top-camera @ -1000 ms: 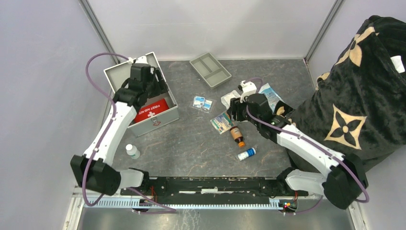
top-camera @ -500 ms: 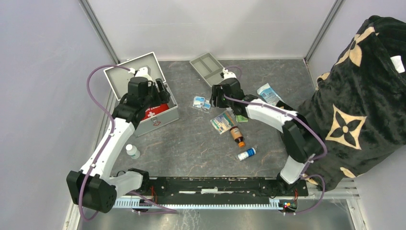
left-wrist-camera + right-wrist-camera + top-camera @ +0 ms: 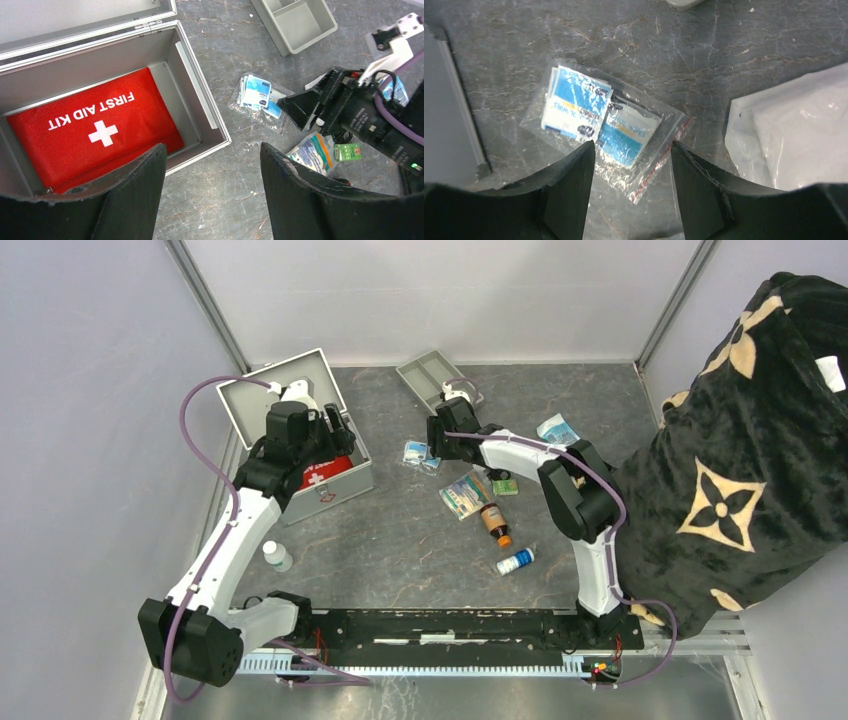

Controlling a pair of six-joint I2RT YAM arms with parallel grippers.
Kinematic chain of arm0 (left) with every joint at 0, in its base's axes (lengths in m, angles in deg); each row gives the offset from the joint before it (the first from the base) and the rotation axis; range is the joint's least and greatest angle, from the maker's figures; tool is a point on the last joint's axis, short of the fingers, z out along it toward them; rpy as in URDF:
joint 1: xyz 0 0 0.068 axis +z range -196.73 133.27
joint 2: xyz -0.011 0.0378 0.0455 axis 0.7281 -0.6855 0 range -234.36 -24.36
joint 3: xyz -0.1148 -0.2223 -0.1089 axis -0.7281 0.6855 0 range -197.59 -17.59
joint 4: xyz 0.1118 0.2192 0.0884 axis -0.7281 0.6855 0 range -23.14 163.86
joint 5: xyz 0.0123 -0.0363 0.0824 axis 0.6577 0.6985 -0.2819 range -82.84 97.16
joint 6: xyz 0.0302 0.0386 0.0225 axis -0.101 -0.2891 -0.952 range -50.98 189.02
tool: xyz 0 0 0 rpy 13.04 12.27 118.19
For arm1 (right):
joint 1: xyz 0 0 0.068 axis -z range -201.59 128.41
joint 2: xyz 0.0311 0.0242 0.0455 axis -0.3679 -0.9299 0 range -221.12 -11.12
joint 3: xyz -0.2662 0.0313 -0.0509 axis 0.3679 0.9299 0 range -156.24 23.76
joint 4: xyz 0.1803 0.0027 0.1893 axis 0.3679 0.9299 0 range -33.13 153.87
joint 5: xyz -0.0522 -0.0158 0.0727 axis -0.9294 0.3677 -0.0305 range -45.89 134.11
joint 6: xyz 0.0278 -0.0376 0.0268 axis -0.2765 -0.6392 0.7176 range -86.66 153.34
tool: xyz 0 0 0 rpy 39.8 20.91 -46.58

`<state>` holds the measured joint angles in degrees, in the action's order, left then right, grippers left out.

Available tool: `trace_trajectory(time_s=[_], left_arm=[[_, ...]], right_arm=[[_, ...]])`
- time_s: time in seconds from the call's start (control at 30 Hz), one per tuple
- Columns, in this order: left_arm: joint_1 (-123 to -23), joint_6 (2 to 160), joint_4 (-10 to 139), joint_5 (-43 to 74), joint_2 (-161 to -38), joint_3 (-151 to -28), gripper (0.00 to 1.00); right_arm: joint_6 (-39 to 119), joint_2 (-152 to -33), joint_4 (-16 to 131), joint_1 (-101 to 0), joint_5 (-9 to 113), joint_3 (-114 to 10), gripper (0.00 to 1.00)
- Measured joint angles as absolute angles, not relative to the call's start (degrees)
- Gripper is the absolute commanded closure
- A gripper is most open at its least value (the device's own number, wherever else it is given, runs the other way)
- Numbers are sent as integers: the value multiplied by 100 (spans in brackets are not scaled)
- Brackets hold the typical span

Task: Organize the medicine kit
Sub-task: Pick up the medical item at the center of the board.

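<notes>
The medicine kit (image 3: pixel 325 492) is a silver metal case at the left with its lid (image 3: pixel 262 392) thrown back. A red first-aid pouch (image 3: pixel 95 130) lies flat inside it. My left gripper (image 3: pixel 212 150) hovers over the case's right front corner (image 3: pixel 222 136), open, with only table between its fingers. My right gripper (image 3: pixel 631 145) is open just above a clear zip bag of blue wipe sachets (image 3: pixel 599 120). That bag (image 3: pixel 422 455) lies right of the case, and one corner of it reaches between the fingers.
A shallow grey divided tray (image 3: pixel 435 380) sits at the back. Near centre lie a teal packet (image 3: pixel 463 494), a green box (image 3: pixel 503 485), a brown bottle (image 3: pixel 494 520) and a blue-white vial (image 3: pixel 516 561). A white bottle (image 3: pixel 277 556) stands front left. A black patterned cloth (image 3: pixel 740 460) fills the right.
My right arm has swung left and back, from above the brown bottle to over the bag of wipes. The left arm shifted slightly at first and has held still since.
</notes>
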<state>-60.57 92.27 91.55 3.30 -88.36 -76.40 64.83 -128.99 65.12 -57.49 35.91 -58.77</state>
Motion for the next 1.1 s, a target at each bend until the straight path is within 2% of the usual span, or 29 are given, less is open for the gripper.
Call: trace_trajectory(time_s=[0.17, 0.37, 0.47, 0.5, 0.63, 0.77, 1.1], left_arm=[[-6057, 9227, 9157, 330, -8836, -7640, 26], [-6057, 9227, 9157, 330, -8836, -7640, 26], [-6057, 9227, 9157, 330, -8836, -7640, 26], [-6057, 9227, 9157, 330, -8836, -7640, 26], [-6057, 9227, 9159, 326, -8836, -7640, 26], [-6057, 9227, 9159, 328, -8839, -7640, 26], [-6057, 9229, 9190, 330, -8871, -7679, 26]], right_arm=[[6133, -13340, 6796, -5806, 3464, -6298, 36], [5711, -13478, 7006, -5974, 3064, -6412, 45], [5585, -13489, 7012, -6022, 2952, -6432, 60], [5552, -13489, 7006, -6037, 2948, -6430, 61], [5467, -13439, 6698, -6055, 2976, -6226, 78], [5397, -13255, 6361, -6048, 3060, -5870, 98], [5250, -12280, 5826, -5904, 3414, -4777, 100]])
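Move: The bag of alcohol wipes lies just under the open right hand, its middle level with it, about 2 cm to its left and 3 cm below. On the table around it, the white gauze pack is some 11 cm right and 2 cm ahead of the hand, the colourful pouch 7 cm right and 8 cm back, and the grey tray 15 cm ahead and 2 cm right. From the left hand the bag is about 13 cm right, 4 cm ahead and 20 cm below. The right hand sinks 3 cm, pinches the wipes bag, then draws it some 3 cm back-right while rising. ##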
